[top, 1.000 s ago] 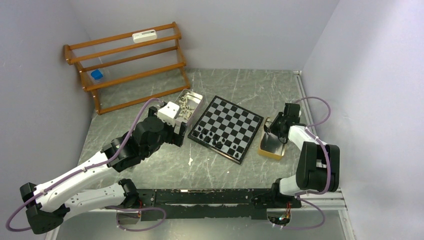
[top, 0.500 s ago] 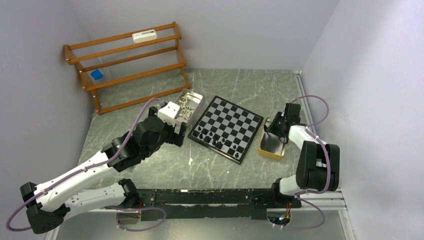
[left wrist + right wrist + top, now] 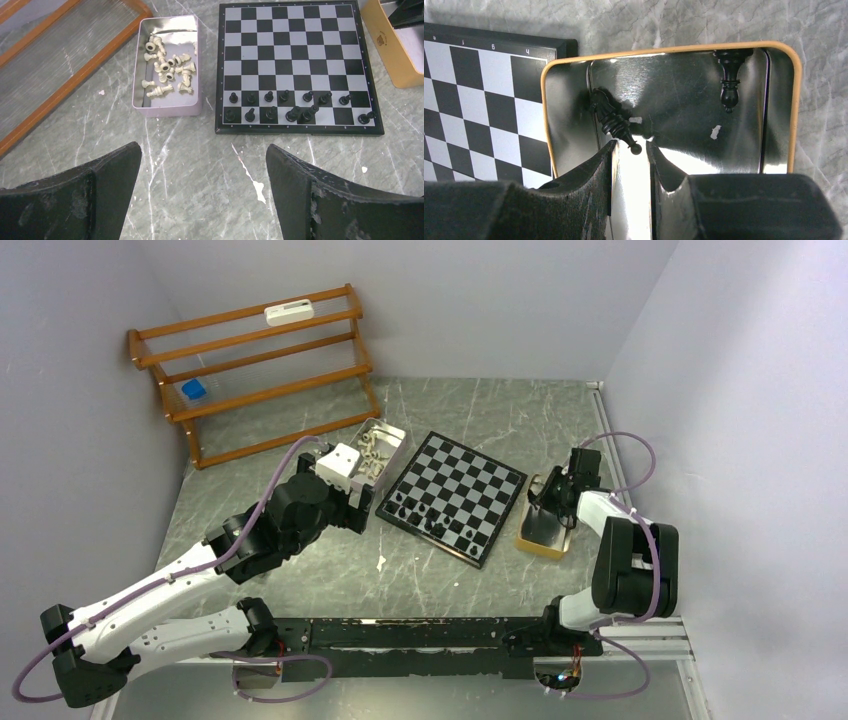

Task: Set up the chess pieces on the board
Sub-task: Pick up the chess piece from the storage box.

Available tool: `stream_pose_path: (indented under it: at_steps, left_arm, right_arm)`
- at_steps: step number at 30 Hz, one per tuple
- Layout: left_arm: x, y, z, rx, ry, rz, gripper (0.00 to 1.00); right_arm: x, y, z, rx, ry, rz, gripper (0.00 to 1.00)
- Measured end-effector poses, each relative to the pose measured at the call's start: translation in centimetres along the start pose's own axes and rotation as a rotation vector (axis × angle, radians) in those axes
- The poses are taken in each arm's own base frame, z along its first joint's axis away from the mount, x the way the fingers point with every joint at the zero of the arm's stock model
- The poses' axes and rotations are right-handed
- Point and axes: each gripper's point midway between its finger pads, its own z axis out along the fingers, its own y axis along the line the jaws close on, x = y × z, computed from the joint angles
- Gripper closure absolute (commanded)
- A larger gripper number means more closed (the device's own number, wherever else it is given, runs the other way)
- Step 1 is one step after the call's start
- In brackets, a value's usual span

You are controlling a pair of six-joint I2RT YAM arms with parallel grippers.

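Note:
The board (image 3: pixel 455 495) lies mid-table, with several black chess pieces (image 3: pixel 287 105) on its two near rows. Cream-white pieces (image 3: pixel 167 67) lie in a silver tin (image 3: pixel 192 107) left of the board (image 3: pixel 300 60). My left gripper (image 3: pixel 202 155) hovers wide open over bare table, short of the tin and board. My right gripper (image 3: pixel 631 145) is down inside a yellow-rimmed tin (image 3: pixel 796 100), its jaws a narrow gap apart. The knob of a black piece (image 3: pixel 611 120) lying there pokes between the fingertips without being clamped. Another black piece (image 3: pixel 729 75) lies at the tin's far wall.
A wooden slatted rack (image 3: pixel 255 370) stands at the back left with a blue object (image 3: pixel 193 390) and a white object (image 3: pixel 288 311) on it. The yellow tin (image 3: pixel 530 540) sits just right of the board, near the right wall.
The right wrist has shifted very slightly over the yellow tin. The left arm has not moved.

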Motion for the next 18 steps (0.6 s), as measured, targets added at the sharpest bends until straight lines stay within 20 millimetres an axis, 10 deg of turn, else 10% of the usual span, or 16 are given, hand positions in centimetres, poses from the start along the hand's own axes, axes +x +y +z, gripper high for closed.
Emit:
stream_pose_path:
  at_steps: [18]
  left_arm:
    - [0.13, -0.04, 0.13, -0.001, 0.006, 0.003, 0.00]
  right_arm:
    - [0.23, 0.11, 0.67, -0.038, -0.007, -0.028, 1.00]
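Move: The black knight lies aslant in the right-hand storage box, its middle about 3 cm ahead of the right hand, 1 cm left and 1 cm lower, with its thin ball-tipped end by the fingertips. Another black piece is roughly 5 cm ahead and 5 cm right, at the same depth. The board's middle is some 20 cm left and 1 cm ahead, at about hand height. From the left hand the knight is around 12 cm ahead, 43 cm right and 24 cm lower. Down by a bare half centimetre into the box goes the right hand, easing forward a touch as well, over the knight's thin end. Its part-open fingers then close almost fully and pinch the ball-tipped end between their tips, the wrist keeping its forward-and-down slant. ##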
